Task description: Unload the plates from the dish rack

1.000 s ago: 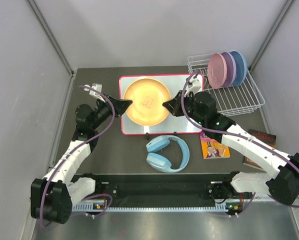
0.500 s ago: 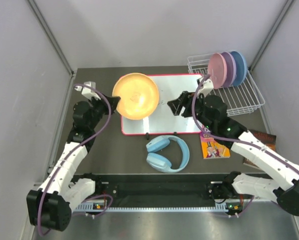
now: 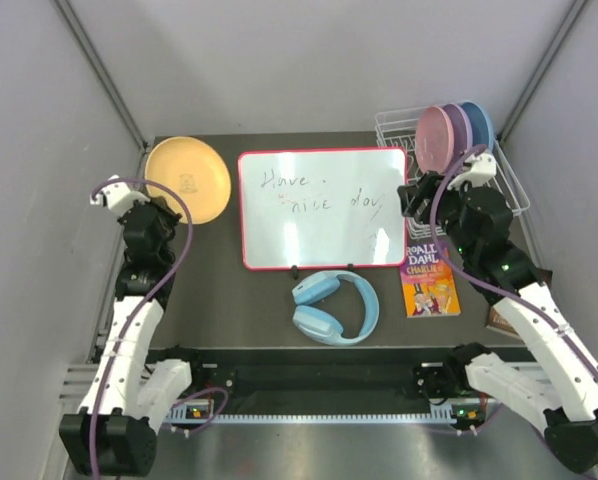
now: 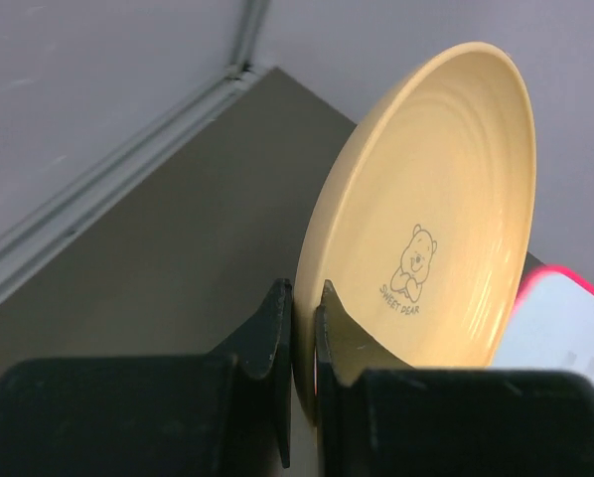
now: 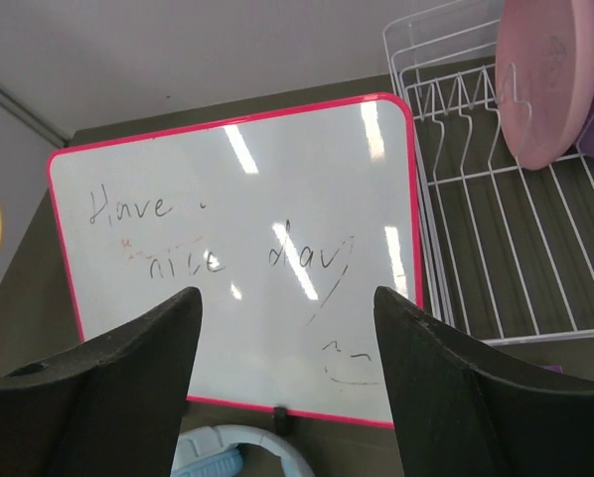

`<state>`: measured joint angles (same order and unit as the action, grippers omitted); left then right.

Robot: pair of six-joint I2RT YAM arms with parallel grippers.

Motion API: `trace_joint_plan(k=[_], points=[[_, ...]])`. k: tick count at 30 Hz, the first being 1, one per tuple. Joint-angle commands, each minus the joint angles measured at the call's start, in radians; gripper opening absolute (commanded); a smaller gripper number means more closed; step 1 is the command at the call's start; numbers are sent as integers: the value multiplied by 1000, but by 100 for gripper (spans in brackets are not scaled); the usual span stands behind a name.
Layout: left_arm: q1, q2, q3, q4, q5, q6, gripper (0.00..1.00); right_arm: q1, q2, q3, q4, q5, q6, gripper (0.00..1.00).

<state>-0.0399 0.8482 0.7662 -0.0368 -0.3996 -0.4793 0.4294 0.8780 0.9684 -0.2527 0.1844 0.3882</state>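
Observation:
My left gripper (image 4: 305, 298) is shut on the rim of the yellow-orange plate (image 4: 426, 229), which carries a small bear print and stands tilted on edge. In the top view this plate (image 3: 187, 178) is at the back left of the table, left of the whiteboard, with the left gripper (image 3: 161, 206) at its near edge. The pink plate (image 3: 434, 140), lilac plate (image 3: 458, 135) and light-blue plate (image 3: 479, 128) stand upright in the white wire dish rack (image 3: 484, 195) at the back right. My right gripper (image 3: 411, 196) is open and holds nothing, between whiteboard and rack. The right wrist view shows the right gripper (image 5: 287, 298) over the whiteboard, with the pink plate (image 5: 545, 79) in the rack (image 5: 496, 258).
A red-framed whiteboard (image 3: 319, 208) with handwriting lies mid-table. Light-blue headphones (image 3: 334, 308) sit just in front of it. A colourful book (image 3: 429, 280) lies under my right arm, and a darker book (image 3: 501, 320) near the right wall. Grey walls close in on both sides.
The left arm swung the yellow-orange plate from over the whiteboard to the back left. The right gripper opened, let go of the plate and drew back right toward the rack.

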Motion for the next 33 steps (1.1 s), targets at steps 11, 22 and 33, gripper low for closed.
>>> trace_joint_plan(k=[11,22,33], points=[[382,256,-174,211,487,-140,0,-170,65,-10,-13,-180,-74,71],[449,509,-208,342,608,-140,1,-331,222,42,52,-313,-87,71],[453,600,-150,221,487,-116,46,-394,395,225,78,-241,-127,70]])
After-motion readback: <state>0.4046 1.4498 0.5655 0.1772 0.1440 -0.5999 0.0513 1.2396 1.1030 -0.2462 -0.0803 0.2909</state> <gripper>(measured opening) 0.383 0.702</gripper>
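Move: The left hand holds the yellow plate by its rim, the plate's middle about 8 cm ahead and 4 cm right, level. Its bare table spot lies some 26 cm below, 4 cm ahead and 2 cm right of the hand; the whiteboard's middle is about 36 cm right, 11 cm ahead. From the open right hand, the pink plate is about 23 cm ahead, 10 cm right, 17 cm lower; the purple plate stands 5 cm right and 1 cm beyond it. The whiteboard's middle is 17 cm left, 9 cm ahead, 30 cm below. Down, after a first swing some 7 cm left, the left hand lowers the yellow plate about 25 cm onto the table, tipping fingertips-down and rolling its left side lower, then parts its fingers at the rim. Meanwhile the right hand sinks while easing right, then reaches forward and slightly up towards the pink plate, about 9 cm forward in all, fingers staying open. ##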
